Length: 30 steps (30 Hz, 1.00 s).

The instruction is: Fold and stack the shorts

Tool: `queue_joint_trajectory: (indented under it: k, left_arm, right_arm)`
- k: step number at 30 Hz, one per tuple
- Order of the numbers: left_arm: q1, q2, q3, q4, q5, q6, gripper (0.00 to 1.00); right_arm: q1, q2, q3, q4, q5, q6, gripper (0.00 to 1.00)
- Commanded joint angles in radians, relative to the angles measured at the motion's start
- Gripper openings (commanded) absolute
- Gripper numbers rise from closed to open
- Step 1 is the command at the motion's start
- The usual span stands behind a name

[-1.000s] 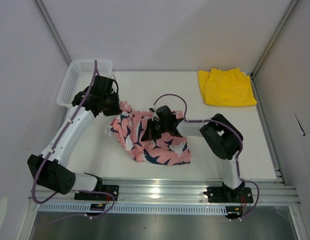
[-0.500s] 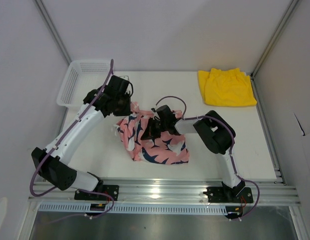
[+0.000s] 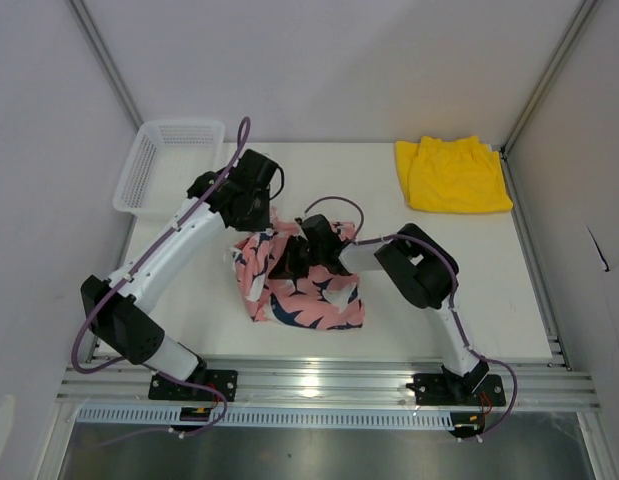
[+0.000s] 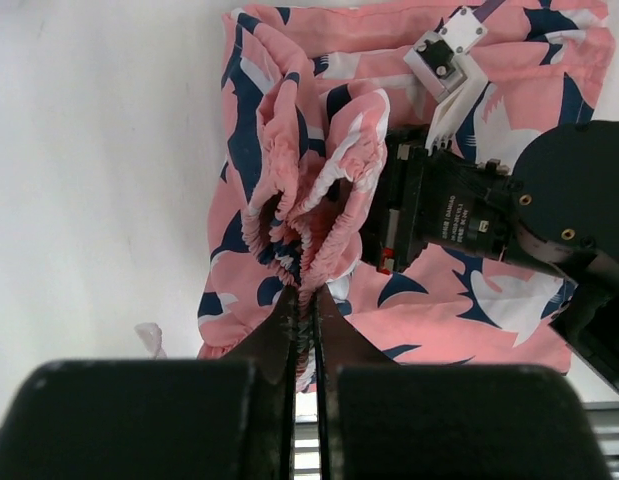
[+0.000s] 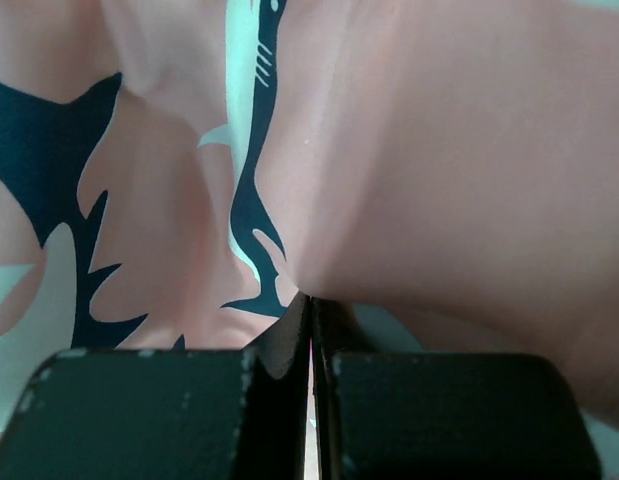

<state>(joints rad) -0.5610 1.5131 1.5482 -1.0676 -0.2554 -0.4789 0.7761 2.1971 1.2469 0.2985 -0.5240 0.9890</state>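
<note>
The pink printed shorts [image 3: 314,300] lie bunched at the table's middle. My left gripper [image 3: 261,216] is at their far left corner, shut on the gathered elastic waistband [image 4: 319,215], which rises from the cloth in a ruffled ridge between the fingertips [image 4: 289,312]. My right gripper [image 3: 287,264] lies low on the same shorts, shut on a fold of pink cloth [image 5: 439,150] that fills its view. Its black body [image 4: 459,215] shows in the left wrist view, just right of the ridge. The yellow shorts [image 3: 452,175] lie flat at the far right corner, away from both grippers.
A white mesh basket [image 3: 164,160] stands at the far left corner, behind the left arm. Grey walls with metal posts close in the table on three sides. A metal rail [image 3: 319,380] runs along the near edge.
The left arm has swung right and farther from the basket, carrying the waistband with it. The pink shorts have drawn together toward the middle. The right gripper has shifted slightly left.
</note>
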Motion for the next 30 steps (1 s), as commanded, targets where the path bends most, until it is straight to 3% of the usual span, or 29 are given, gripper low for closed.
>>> queue_joint_trajectory:
  k: [1,11,13,18,25,30]
  left_arm:
    - [-0.005,-0.014,0.052,-0.031,-0.067,0.006,0.00]
    - [0.001,-0.033,0.076,-0.040,-0.047,0.031,0.00]
    - [0.001,-0.030,0.079,-0.043,-0.045,0.025,0.00]
    - [0.001,-0.024,0.085,-0.040,-0.039,0.010,0.00]
    - [0.000,-0.027,0.081,-0.028,-0.030,0.003,0.00]
    - [-0.005,-0.022,0.079,-0.023,-0.028,-0.003,0.00]
  right_arm:
    - [0.049,0.070,0.071,0.027,0.065,0.060,0.00]
    - [0.089,0.110,0.235,-0.019,0.064,0.086,0.00]
    - [0.075,0.083,0.227,-0.018,0.071,0.083,0.06]
    - [0.010,-0.067,0.168,-0.064,0.085,0.040,0.28]
    - [-0.087,-0.312,0.014,-0.139,0.108,-0.027,0.36]
    - [-0.133,-0.453,-0.041,-0.373,0.206,-0.188,0.41]
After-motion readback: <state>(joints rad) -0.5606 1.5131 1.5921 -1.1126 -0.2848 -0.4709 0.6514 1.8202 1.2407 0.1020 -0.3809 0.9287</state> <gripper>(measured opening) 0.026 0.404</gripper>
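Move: My right fingers are shut down in the pink shorts. The middle of the flat part lies about 3 cm back and 8 cm to their right; its far right corner is some 11 cm ahead and 19 cm right. The waistband bunch stands about 19 cm above them and a couple ahead, still pinched in my left hand. From that hand the flat part's middle is about 5 cm back, 8 cm right and 20 cm below. With my right fingers shut and low in the cloth, I push the shorts to the left, about 6 cm of reach beneath the held-up waistband. Then I open the fingers not quite halfway and pull out, swinging back right some 12 cm while climbing about 14 cm and going forward, the wrist turning a little clockwise. My left hand keeps its pinch on the bunch, almost still. ##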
